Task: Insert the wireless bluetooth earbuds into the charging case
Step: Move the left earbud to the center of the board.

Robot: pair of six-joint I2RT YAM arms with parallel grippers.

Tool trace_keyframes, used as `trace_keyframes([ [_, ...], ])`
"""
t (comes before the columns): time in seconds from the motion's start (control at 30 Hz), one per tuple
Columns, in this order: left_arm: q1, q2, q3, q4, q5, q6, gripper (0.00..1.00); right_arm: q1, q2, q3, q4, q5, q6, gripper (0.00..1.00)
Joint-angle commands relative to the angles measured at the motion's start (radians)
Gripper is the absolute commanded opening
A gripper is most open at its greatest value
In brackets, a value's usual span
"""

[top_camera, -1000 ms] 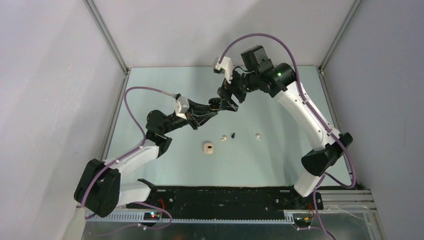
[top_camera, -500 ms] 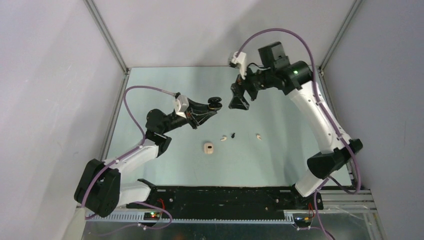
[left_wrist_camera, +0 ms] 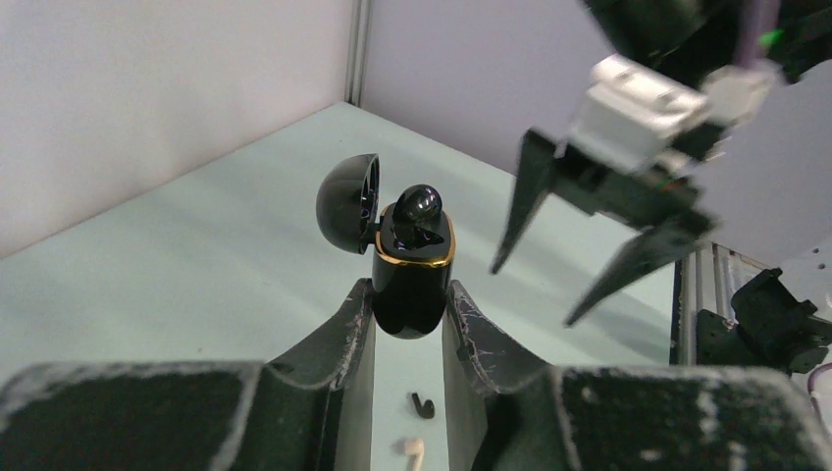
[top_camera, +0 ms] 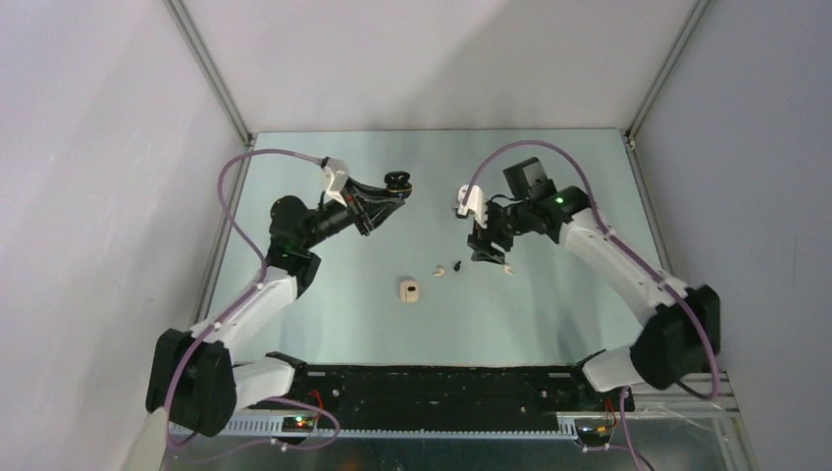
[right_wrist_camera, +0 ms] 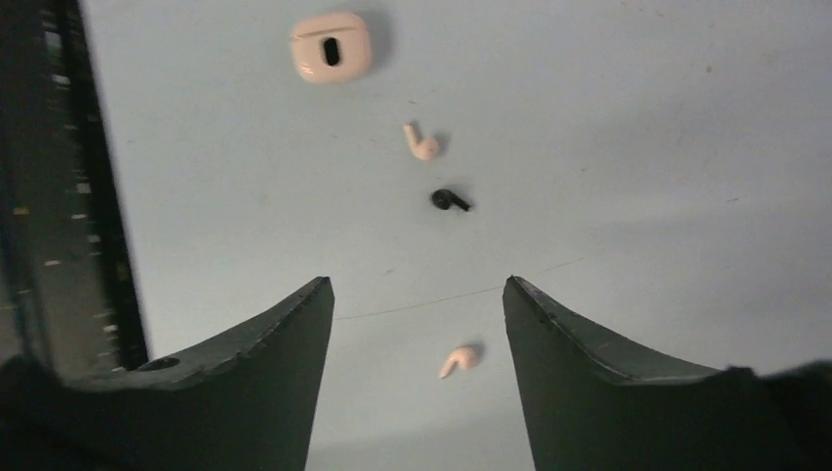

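Note:
My left gripper [left_wrist_camera: 408, 289] is shut on the lower body of a glossy black charging case [left_wrist_camera: 413, 280] with a gold rim, held up in the air. Its lid [left_wrist_camera: 348, 201] is flipped open and one black earbud [left_wrist_camera: 417, 203] sits in the top. My right gripper [right_wrist_camera: 417, 283] hangs open over the table, nothing between its fingers. A cream earbud [right_wrist_camera: 459, 360] lies on the table straight below its gap. Further on lie a black earbud [right_wrist_camera: 449, 200] and a second cream earbud [right_wrist_camera: 422, 142]. From above, the right gripper [top_camera: 488, 251] hovers by these earbuds.
A closed cream charging case [top_camera: 409, 290] lies on the pale green table [top_camera: 549, 324] nearer the arm bases, left of the loose earbuds. Grey walls close in the table on three sides. A black rail [top_camera: 442, 378] runs along the near edge.
The right gripper has drawn away from the black case and come down toward the near side, over the loose earbuds. The left gripper has carried the case back and to the left.

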Motion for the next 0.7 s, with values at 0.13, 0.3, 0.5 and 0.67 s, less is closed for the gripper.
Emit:
trace_keyframes([
  [0.13, 0.040, -0.137, 0.053, -0.203, -0.036, 0.030, 0.00, 0.009, 0.279, -0.009, 0.325, 0.107, -0.149, 0.59],
  [0.3, 0.067, -0.176, 0.065, -0.303, -0.038, 0.059, 0.00, 0.021, 0.373, -0.009, 0.395, 0.146, -0.197, 0.52],
  [0.5, 0.077, -0.195, 0.059, -0.329, -0.052, 0.066, 0.00, 0.044, 0.451, -0.009, 0.437, 0.195, -0.246, 0.47],
  [0.67, 0.078, -0.204, 0.049, -0.330, -0.065, 0.067, 0.00, 0.062, 0.499, -0.009, 0.444, 0.229, -0.261, 0.46],
])
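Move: The black left earbud lies on the board about 6 cm ahead of the right hand, 5 cm to its left and some 19 cm below. At the same table height, one pink earbud lies about 4 cm to the left of it and 1 cm nearer; the other pink earbud is about 11 cm to its right and 1 cm nearer. From the left hand the black earbud is roughly 12 cm right, 1 cm ahead and 29 cm below. The black earbud on the board is being approached: the right hand sinks quickly by about 14 cm while reaching 10 cm forward and slightly left, ending low and just beyond it. Its fingers tilt some 15 degrees steeper and narrow partway, empty. The left hand, still gripping the black case, shifts about 3.5 cm left, away from the right hand. ##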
